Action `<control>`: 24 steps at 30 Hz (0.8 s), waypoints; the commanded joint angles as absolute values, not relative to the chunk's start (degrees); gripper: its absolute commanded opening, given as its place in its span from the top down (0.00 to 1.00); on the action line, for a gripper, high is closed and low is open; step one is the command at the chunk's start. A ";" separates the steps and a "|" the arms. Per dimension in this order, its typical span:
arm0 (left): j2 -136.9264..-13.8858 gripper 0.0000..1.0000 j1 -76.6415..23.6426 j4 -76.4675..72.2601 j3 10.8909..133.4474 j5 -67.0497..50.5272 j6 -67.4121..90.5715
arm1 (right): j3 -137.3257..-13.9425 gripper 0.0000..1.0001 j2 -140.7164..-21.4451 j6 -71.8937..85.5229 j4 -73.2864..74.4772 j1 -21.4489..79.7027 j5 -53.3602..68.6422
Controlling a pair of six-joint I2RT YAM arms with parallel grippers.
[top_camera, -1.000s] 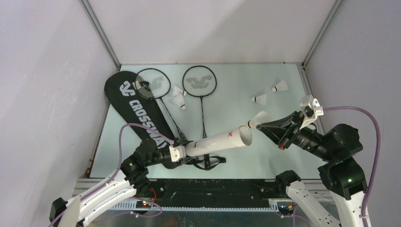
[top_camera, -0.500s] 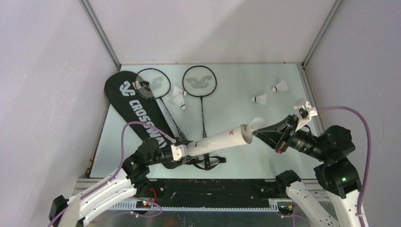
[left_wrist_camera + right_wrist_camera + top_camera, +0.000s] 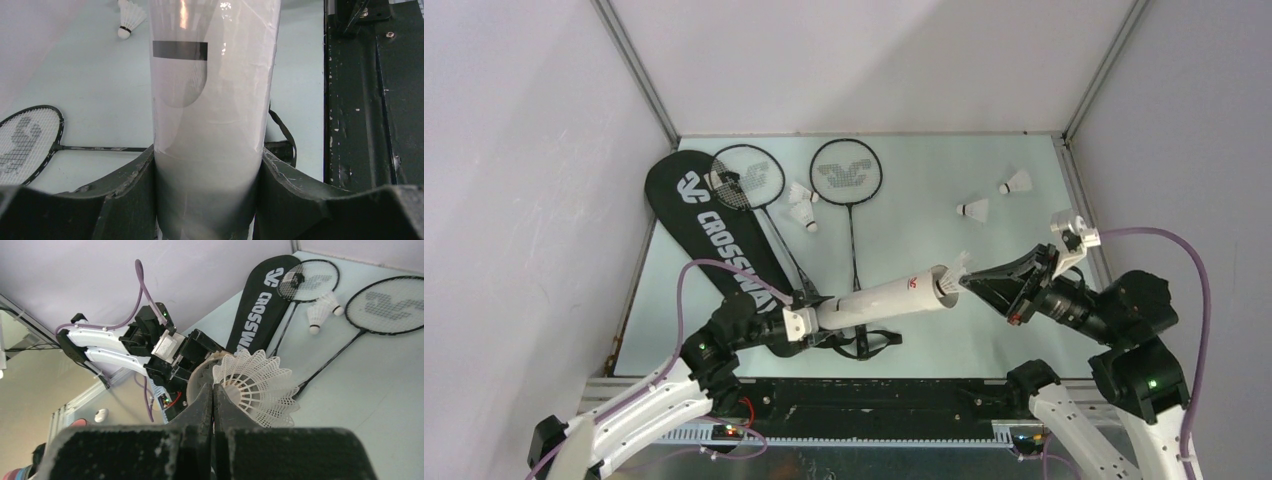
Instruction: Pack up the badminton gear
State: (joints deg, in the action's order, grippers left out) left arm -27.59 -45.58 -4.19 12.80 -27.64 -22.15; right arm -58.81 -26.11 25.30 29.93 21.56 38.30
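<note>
My left gripper (image 3: 802, 320) is shut on the closed end of the long white tube (image 3: 884, 298), held level above the table with its mouth to the right. In the left wrist view the tube (image 3: 215, 100) fills the gap between the jaws of the gripper (image 3: 207, 200). My right gripper (image 3: 969, 283) is shut on the skirt edge of a white shuttlecock (image 3: 257, 387), whose nose sits at the tube's mouth (image 3: 200, 380). Two black rackets (image 3: 746, 177) (image 3: 847, 170) lie at the back, beside the black CROSSWAY bag (image 3: 714, 230).
Two loose shuttlecocks (image 3: 802, 205) lie between the racket heads, and two more (image 3: 973, 210) (image 3: 1017, 183) lie at the back right. The bag's strap (image 3: 869, 343) lies under the tube. White walls close in the table on three sides.
My right gripper has carried the shuttlecock left and down from beside the tube's mouth to right at it. The left arm and tube have barely moved.
</note>
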 commanded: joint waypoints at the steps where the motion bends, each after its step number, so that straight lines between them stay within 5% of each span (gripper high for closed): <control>1: -26.98 0.74 -45.61 -9.62 15.15 -29.48 -23.46 | -56.91 1.00 -29.91 30.28 23.92 21.82 42.96; 16: -25.67 0.75 -45.59 -12.98 13.47 -32.06 -24.24 | -55.90 1.00 -38.13 37.97 27.71 27.65 44.18; 24: -26.81 0.75 -45.61 -14.06 13.95 -34.91 -24.89 | -55.89 1.00 -41.04 35.93 29.23 33.17 35.20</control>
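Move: The mouth of the slanting tube, with the shuttlecock's cork already in it and its skirt at the right fingertips, lies about 4 cm left of the right hand and 3 cm lower, level with it in the forward sense. On the table some 38 cm below, one loose shuttlecock lies about 34 cm ahead and 16 cm right, another 43 cm ahead and 30 cm right. From the left hand, which holds the tube near its base, the mouth is roughly 23 cm right and 20 cm above. With its fingers kept shut, the right hand drives the shuttlecock skirt-last into the tube, going about 5 cm left and nearly as far down, with only a slight forward bulge early on, until the fingertips are inside the mouth. Its wrist tips the fingers down some 25 degrees and swings a little counter-clockwise to line up with the sloping tube, while the left hand keeps its grip near the base and holds the tube almost still. ##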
